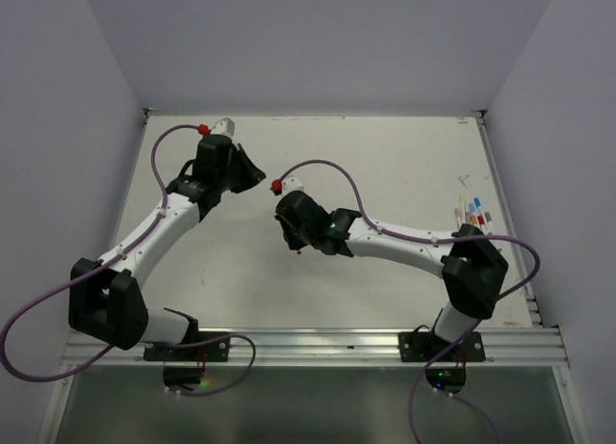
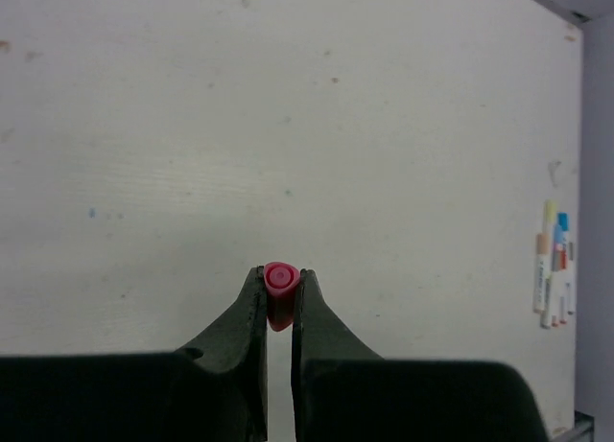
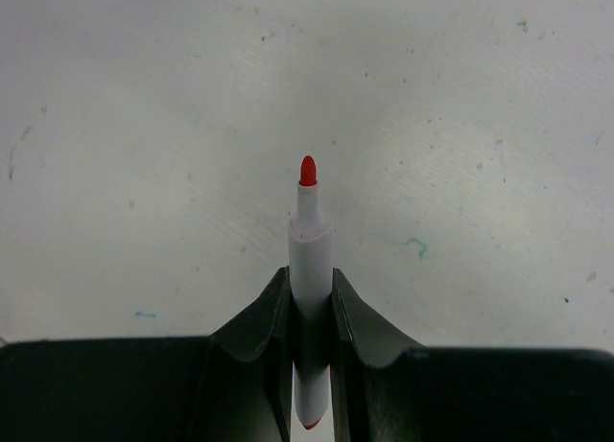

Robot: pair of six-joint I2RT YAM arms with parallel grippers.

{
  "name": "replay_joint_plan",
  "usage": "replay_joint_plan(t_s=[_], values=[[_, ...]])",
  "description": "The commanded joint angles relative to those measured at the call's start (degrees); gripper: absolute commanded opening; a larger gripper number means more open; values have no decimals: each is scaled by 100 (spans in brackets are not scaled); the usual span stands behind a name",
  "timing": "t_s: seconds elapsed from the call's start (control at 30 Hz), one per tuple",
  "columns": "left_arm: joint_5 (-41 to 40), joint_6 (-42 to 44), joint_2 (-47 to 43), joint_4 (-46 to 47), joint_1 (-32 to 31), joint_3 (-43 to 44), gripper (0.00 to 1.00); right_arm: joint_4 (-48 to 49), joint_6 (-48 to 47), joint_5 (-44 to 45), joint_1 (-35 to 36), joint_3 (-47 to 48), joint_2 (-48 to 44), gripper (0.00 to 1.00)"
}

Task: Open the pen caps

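Note:
In the left wrist view my left gripper [image 2: 280, 272] is shut on a small pinkish-red pen cap [image 2: 279, 283], its open end facing the camera. In the right wrist view my right gripper [image 3: 311, 275] is shut on the white barrel of a pen [image 3: 310, 245]. That pen's bare red tip [image 3: 308, 171] points away from me over the table. From above, the left gripper [image 1: 254, 174] and right gripper [image 1: 293, 244] hang apart over the middle of the table, and the cap and pen are too small to make out there.
Several more pens [image 1: 471, 213] with coloured ends lie together at the table's right edge, also seen as pens [image 2: 554, 266] in the left wrist view. The white table [image 1: 385, 155] is walled at the back and both sides. Purple cables loop from both arms.

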Motion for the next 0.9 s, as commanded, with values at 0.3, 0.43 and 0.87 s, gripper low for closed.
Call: replay_joint_plan(t_s=[0.3, 0.43, 0.87], values=[[-1920, 1038, 7, -1063, 794, -573, 0, -624, 632, -872, -891, 1554, 1595, 0], [-2245, 1248, 251, -1108, 1102, -573, 0, -642, 351, -997, -1593, 1492, 1666, 0], [-1983, 1389, 1114, -756, 1656, -916, 0, -1441, -1493, -909, -2650, 3652, 3247, 0]])
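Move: The left hand holds the red cap; bare table for it lies about 19 cm to its left, 4 cm back and 19 cm below. The uncapped pen in the right hand is some 14 cm back from the left hand, 8 cm to its right and 8 cm lower. For the right hand, the clear spot is about 21 cm ahead, 8 cm right and 11 cm down; from it the cap is roughly 14 cm ahead, 8 cm left and 8 cm higher. Left and down the left arm sweeps, some 18 cm across, easing back at the end, its wrist turning counter-clockwise and tipping the fingers steeper towards the bare table, still pinching the cap. The right arm keeps its grip on the pen, reaching about 19 cm forward while sinking 8 cm; after a slight start leftward it swings right, turning a little clockwise. ##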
